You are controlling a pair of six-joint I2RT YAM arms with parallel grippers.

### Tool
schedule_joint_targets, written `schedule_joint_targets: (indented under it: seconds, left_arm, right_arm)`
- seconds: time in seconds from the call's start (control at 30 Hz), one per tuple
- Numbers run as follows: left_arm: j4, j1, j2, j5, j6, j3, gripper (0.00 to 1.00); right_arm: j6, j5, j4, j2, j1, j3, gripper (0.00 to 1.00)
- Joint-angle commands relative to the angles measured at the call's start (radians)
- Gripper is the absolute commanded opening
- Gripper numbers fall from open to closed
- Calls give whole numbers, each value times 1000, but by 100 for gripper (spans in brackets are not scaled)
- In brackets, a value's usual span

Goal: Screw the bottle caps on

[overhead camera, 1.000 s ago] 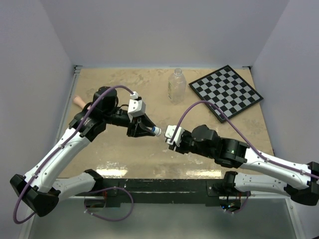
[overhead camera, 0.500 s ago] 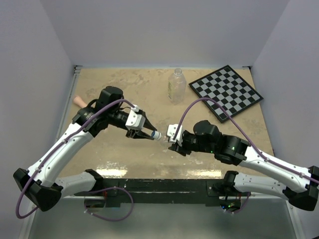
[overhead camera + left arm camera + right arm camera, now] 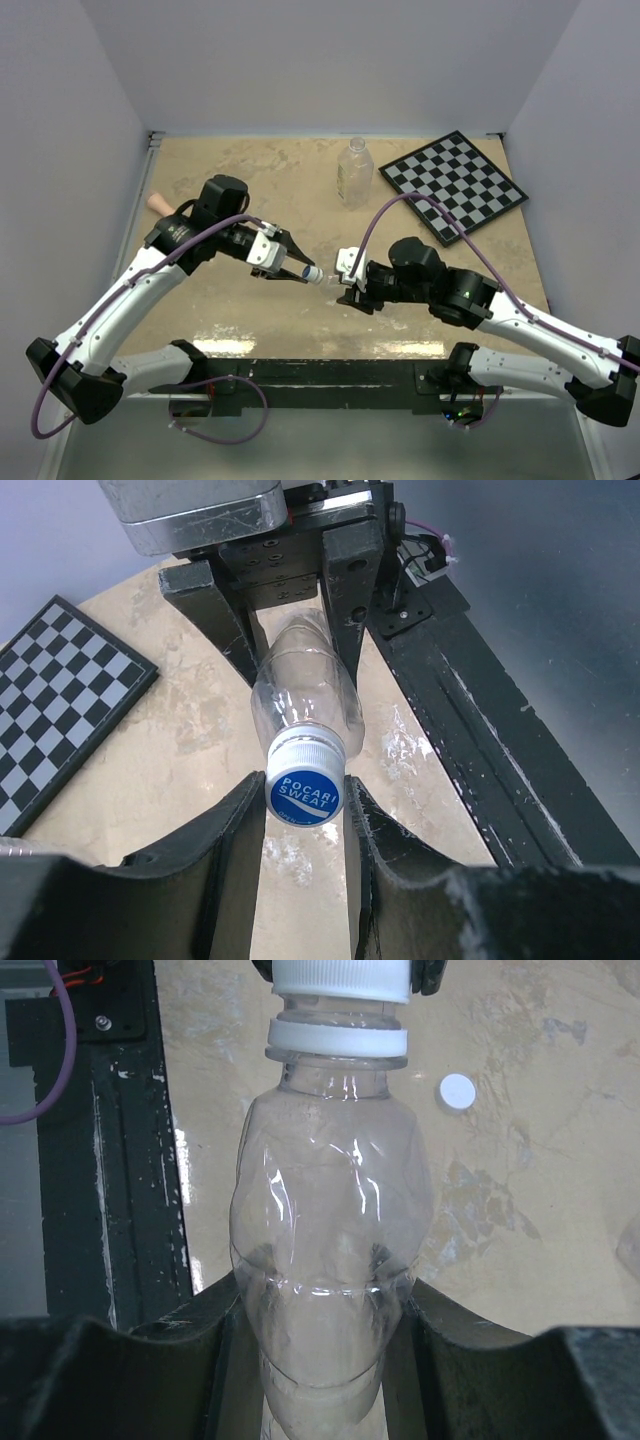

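The small clear bottle [image 3: 325, 1230] is tilted in mid-air, cap end higher, above the table, and my right gripper [image 3: 325, 1305] is shut on its lower body. On its neck sits the blue-topped cap [image 3: 304, 788], with my left gripper [image 3: 304, 802] shut on the cap's ribbed sides. From above, the left gripper [image 3: 296, 270] and right gripper [image 3: 345, 281] face each other with the cap [image 3: 314, 274] between them. The white cap [image 3: 458, 1092] lies flat on the table beyond the bottle. The tall bottle [image 3: 354, 172] stands upright and uncapped at the back.
A black-and-white checkerboard [image 3: 453, 182] lies at the back right. A pink stick [image 3: 156, 203] pokes out at the left edge behind my left arm. The black base rail [image 3: 330, 372] runs along the near edge.
My left wrist has rolled while gripping the cap, its white camera housing swinging down and round. The bottle and right gripper have shifted only slightly.
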Motion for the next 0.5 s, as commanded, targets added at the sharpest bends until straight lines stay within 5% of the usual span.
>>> schedule_joint_targets:
  seconds: [0.0,0.3,0.47]
  left_arm:
    - [-16,-26,44,-21,84,15,13]
    - [-13,-26,44,-56,76,47,40]
    - [14,-24,33,-69,55,55,70]
  right_arm:
    - [12,-120,350,-16,12,72,7]
    - [0,-112,364,-33,7,51,8]
    - [-8,-110,361,-32,7,40,8]
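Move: The bottle cap, already on the neck of the small bottle, sits pinched at the left hand's fingertips. The right hand holds that bottle lower down, so the cap lies about 6 cm to its left, 7 cm above and level with it fore and aft. From the left hand, the white cap on the table is roughly 18 cm ahead, 8 cm left and 27 cm below; the large bottle stands some 33 cm ahead, 9 cm right and 15 cm below. The left hand stays put almost throughout, first keeping its pinch on the bottle cap, then opening its fingers from under half to well over half of their range and letting go. As they part, the right hand, still gripping the small bottle, goes quickly up about 4 cm and some 2 cm left, its fingertips tilting up roughly 10 degrees, so the capped neck moves in between the open left fingers towards that gripper's palm. ##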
